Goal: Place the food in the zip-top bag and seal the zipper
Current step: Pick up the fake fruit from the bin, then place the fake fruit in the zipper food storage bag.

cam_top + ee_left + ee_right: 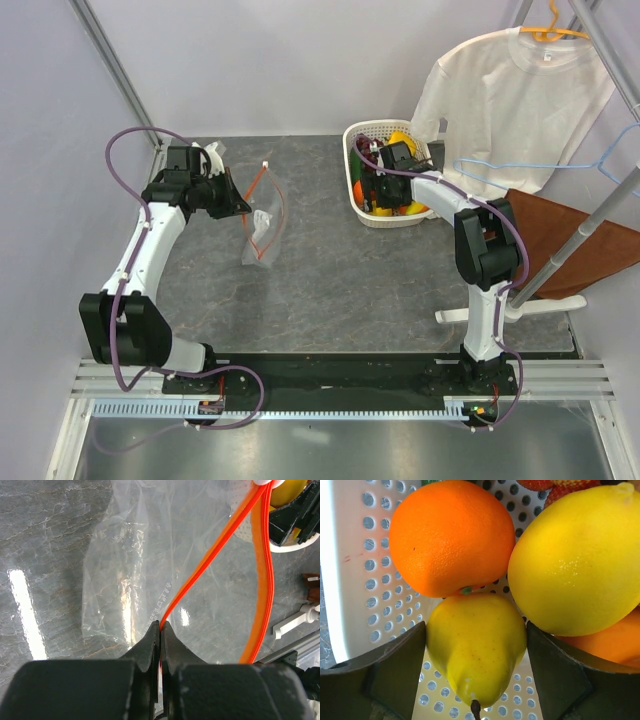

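The clear zip-top bag (262,225) hangs over the table's left half, mouth open, held up by its orange-red zipper (215,550). My left gripper (160,625) is shut on one side of that strip; from above it (243,205) sits at the bag's left edge. The food lies in a white perforated basket (350,580): an orange (450,535), a big yellow lemon (580,555), and a yellow pear (475,645). My right gripper (476,630) is down in the basket, its two fingers touching the pear's sides, and the pear rests on the basket floor.
The basket (355,150) stands at the table's back right. Behind it a white T-shirt (520,100) hangs on a hanger. A blue hanger (530,170), a brown cloth (570,240) and a slanted rack pole (590,225) crowd the right side.
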Controlling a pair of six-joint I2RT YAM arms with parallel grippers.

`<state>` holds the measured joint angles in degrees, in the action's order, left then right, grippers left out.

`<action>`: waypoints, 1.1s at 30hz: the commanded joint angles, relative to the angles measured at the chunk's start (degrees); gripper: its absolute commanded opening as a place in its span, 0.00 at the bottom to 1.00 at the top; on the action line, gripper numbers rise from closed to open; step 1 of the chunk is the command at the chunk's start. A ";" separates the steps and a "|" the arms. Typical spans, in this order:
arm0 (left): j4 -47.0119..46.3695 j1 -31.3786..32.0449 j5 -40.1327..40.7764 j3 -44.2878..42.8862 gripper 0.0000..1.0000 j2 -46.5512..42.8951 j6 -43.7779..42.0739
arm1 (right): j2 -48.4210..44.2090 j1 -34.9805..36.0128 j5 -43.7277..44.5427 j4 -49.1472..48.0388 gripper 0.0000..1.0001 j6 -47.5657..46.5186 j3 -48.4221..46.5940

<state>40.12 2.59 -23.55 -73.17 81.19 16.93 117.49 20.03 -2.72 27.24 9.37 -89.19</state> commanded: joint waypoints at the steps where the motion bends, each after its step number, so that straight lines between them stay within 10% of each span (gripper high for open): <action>1: -1.89 -0.22 -1.76 -0.22 0.02 0.03 1.35 | -1.82 0.27 -2.81 4.48 0.70 0.30 -2.57; 23: -0.66 0.92 -3.25 -2.86 0.02 5.03 1.09 | -18.70 1.06 -32.49 -6.30 0.62 5.39 -10.21; 33: 0.57 2.42 -4.04 -6.99 0.02 7.84 2.41 | -11.95 15.02 -34.46 -14.24 0.62 9.88 -19.62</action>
<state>40.60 4.78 -25.71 -76.47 88.27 17.34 102.24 29.56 -34.41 18.55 17.17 -103.83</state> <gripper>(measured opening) 0.027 0.818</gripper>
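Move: The right hand already has a yellow pear between its fingers, low in the bin. The open mouth of the zip-top bag is about 25 cm to its left, some 10 cm back and 14 cm higher. The orange sits about 4 cm ahead and 3 cm left, the lemon about 4 cm ahead and 4 cm right; the bin's left rim is about 8 cm left, slightly higher. From the left hand, pinching the bag's edge, the mouth's middle is about 4 cm right, level in height. Keeping the yellow pear pinched between both fingers, the right hand lifts it out of the bin, nearly straight up at first, then up and left towards the bag, rising about 28 cm and drawing back a little. The wrist rolls its left side up and swings counter-clockwise, some 30 degrees or more. The left hand keeps its pinch on the bag's edge, dips a couple of centimetres, then eases right to meet the pear. ##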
